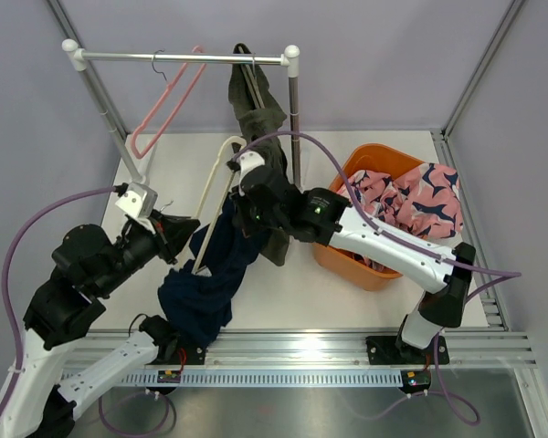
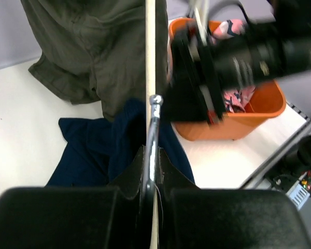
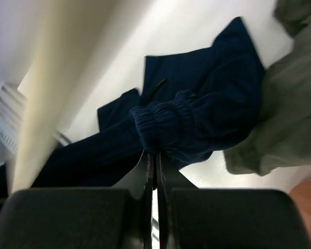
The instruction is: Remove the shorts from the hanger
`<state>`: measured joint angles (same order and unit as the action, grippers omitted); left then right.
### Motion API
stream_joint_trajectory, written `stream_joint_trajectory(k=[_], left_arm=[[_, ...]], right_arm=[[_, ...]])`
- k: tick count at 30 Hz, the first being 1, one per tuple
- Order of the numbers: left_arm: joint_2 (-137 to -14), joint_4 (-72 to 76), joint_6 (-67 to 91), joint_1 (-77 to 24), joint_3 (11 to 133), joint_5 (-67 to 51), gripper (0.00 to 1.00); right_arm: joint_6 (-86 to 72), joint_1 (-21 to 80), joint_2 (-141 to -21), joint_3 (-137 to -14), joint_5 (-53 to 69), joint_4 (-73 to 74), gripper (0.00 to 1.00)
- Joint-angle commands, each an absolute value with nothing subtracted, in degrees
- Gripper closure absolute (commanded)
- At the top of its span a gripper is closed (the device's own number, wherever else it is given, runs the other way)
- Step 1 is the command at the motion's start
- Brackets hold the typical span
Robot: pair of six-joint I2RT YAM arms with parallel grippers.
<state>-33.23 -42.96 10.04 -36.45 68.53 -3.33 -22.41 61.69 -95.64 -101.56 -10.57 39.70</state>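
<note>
My left gripper (image 1: 188, 230) (image 2: 152, 155) is shut on the metal hook of a cream hanger (image 1: 216, 187) (image 2: 151, 57), which stands slanted above the table. Dark navy shorts (image 1: 205, 287) (image 2: 90, 148) (image 3: 207, 111) drape from the hanger down onto the table. At the top of that cloth, my right gripper (image 1: 244, 214) (image 3: 155, 153) is shut on the ribbed navy waistband. Olive green shorts (image 1: 258, 109) (image 2: 101, 49) (image 3: 287, 124) hang from the rail just behind. Pink shorts with navy and white blotches (image 1: 411, 196) lie in the orange basket (image 1: 347, 260).
A white rack rail (image 1: 178, 57) spans the back with a pink hanger (image 1: 169, 105) on it, and its dark post (image 1: 296, 137) stands beside the olive cloth. The orange basket (image 2: 233, 127) sits right of the grippers. A metal rail (image 1: 347, 342) runs along the near edge.
</note>
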Motion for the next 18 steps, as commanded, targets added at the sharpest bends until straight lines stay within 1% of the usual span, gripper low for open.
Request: stream_joint_trajectory(k=[1, 6, 11, 14, 18], left_arm=[[-35.68, -32.97, 12.13, -36.74, 68.73, 0.95, 1.0], [-37.7, -25.86, 13.44, -36.74, 67.59, 6.67, 1.0], [-42.09, -26.1, 14.68, -36.74, 71.89, 11.15, 1.0], [-42.89, -26.72, 13.72, -36.74, 74.61, 13.53, 1.0], [-43.33, -28.91, 11.69, -36.74, 77.43, 15.2, 1.0]], right_arm=[[-19.95, 66.53, -92.9, -104.93, -11.95, 38.67, 1.0], [-17.5, 71.36, -93.08, -108.54, -12.3, 40.77, 1.0], [-16.09, 72.95, -92.11, -112.14, -14.84, 42.97, 1.0], [-13.46, 72.95, -90.01, -115.04, -19.23, 45.43, 1.0], [-6.34, 72.95, -84.83, -121.18, -31.88, 46.32, 1.0]])
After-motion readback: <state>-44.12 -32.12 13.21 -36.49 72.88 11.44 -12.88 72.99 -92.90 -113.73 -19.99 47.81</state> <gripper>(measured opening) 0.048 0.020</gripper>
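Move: The left gripper holds the cream hanger by its hook. The free stretch of the rack bar is about 27 cm ahead and 12 cm above it, the pink hanger some 20 cm ahead and 4 cm left, and the middle of the navy shorts 18 cm below, 4 cm right and 2 cm back. From the right gripper, pinching the navy waistband, the orange bin is about 30 cm right, 8 cm ahead and 18 cm down, and the olive shorts 12 cm ahead and 4 cm right. Draw hanger and navy shorts apart: pull the right gripper back about 8 cm and a little left, keeping its pinch on the waistband, then lift it some 8 cm while easing right and slightly forward, fingers tipping up. Meanwhile carry the cream hanger forward towards the rack bar and slightly up with the left gripper, turning it counter-clockwise, its grip on the hook kept. ##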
